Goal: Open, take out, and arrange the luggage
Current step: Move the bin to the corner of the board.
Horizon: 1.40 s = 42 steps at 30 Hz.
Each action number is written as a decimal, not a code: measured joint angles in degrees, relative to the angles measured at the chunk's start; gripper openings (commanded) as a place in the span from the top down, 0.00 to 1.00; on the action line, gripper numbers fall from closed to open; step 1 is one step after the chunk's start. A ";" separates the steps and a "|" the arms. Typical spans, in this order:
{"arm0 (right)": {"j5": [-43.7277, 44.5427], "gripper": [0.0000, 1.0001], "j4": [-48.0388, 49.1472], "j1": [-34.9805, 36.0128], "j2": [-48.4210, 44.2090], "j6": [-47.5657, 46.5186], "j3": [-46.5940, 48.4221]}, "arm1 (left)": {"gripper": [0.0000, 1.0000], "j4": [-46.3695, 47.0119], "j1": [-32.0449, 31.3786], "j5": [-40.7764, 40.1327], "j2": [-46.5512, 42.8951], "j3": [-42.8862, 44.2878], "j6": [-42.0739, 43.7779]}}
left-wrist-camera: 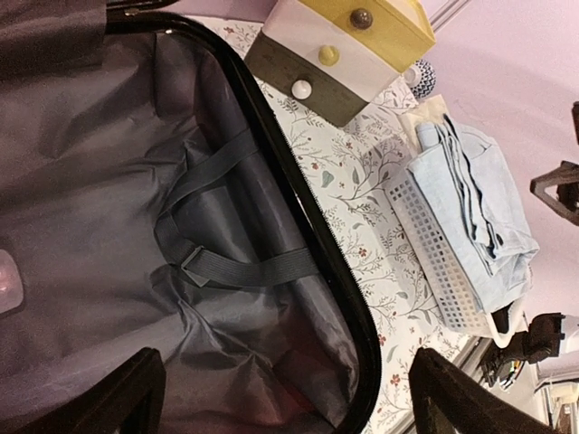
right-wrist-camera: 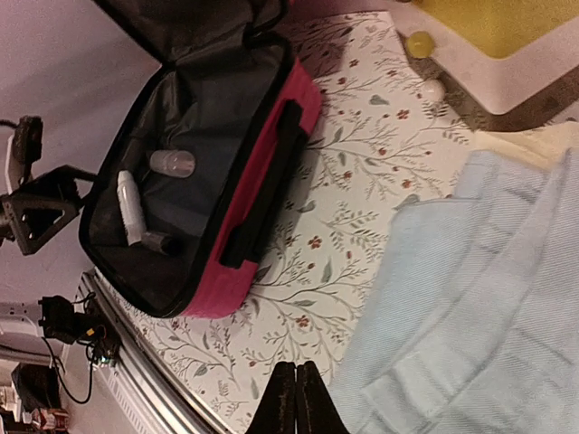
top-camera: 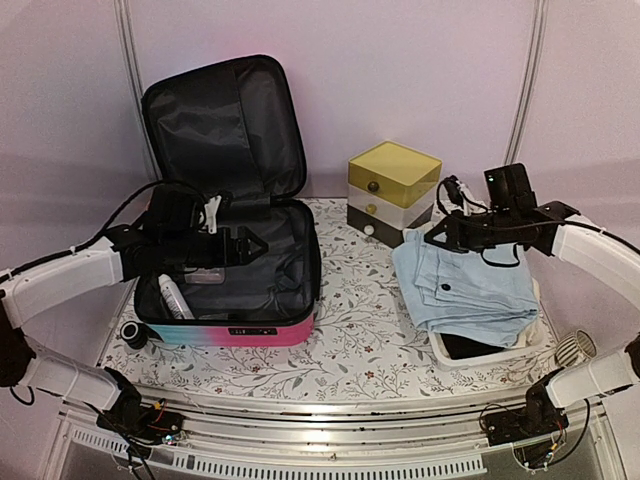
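Observation:
The luggage (top-camera: 250, 330) lies open at the left of the table, its lid (top-camera: 225, 125) standing upright and its black lining (left-wrist-camera: 136, 208) with grey straps showing. A white tube (top-camera: 172, 295) and a clear small bottle (right-wrist-camera: 172, 163) lie in its near-left part. My left gripper (top-camera: 240, 245) hangs over the luggage's inside, open, with nothing between its fingers (left-wrist-camera: 99, 398). My right gripper (top-camera: 438, 234) is shut and holds nothing. It hovers at the left edge of folded light-blue clothes (top-camera: 470, 290); its fingertips (right-wrist-camera: 297, 398) show above the flowered cloth.
The light-blue clothes rest on a white mesh basket (left-wrist-camera: 430, 244) at the right. A yellow-topped drawer box (top-camera: 395, 185) stands at the back, right of the luggage. A small black round thing (top-camera: 132, 333) sits by the luggage's front left corner. Flowered cloth (top-camera: 360, 330) covers the table.

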 measured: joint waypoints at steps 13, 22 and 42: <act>18.73 0.98 -9.62 18.71 12.59 5.31 0.59 | 0.04 -0.72 0.00 -1.11 -1.62 0.00 0.81; 24.06 0.98 -8.02 12.28 13.11 7.54 -2.89 | 0.04 -1.66 0.00 -2.03 -2.93 0.00 1.31; 43.06 0.73 -9.66 15.23 22.56 -8.57 16.33 | 0.02 -3.34 0.04 -5.99 -2.99 0.04 3.82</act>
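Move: About 12 cm to the right hand's right and barely 2 cm ahead is the middle of the bin, heaped with blue clothes and some 14 cm lower; its left rim is nearly below the hand. The drawer box stands roughly 22 cm ahead, the open suitcase's middle 32 cm left and 5 ahead, the ribbed cup 29 cm right and 12 back. From the left hand, the bin is about 35 cm right and 2 ahead. Dropping about 13 cm, the right hand first swings 6 cm left and 5 back, then sweeps some 18 cm right and slightly forward with shut fingers against the bin's left side. It then withdraws leftwards about 13 cm, rising and reaching a little forward, the fingers opening partway and the hand left rolled some 40 degrees, left side down. ##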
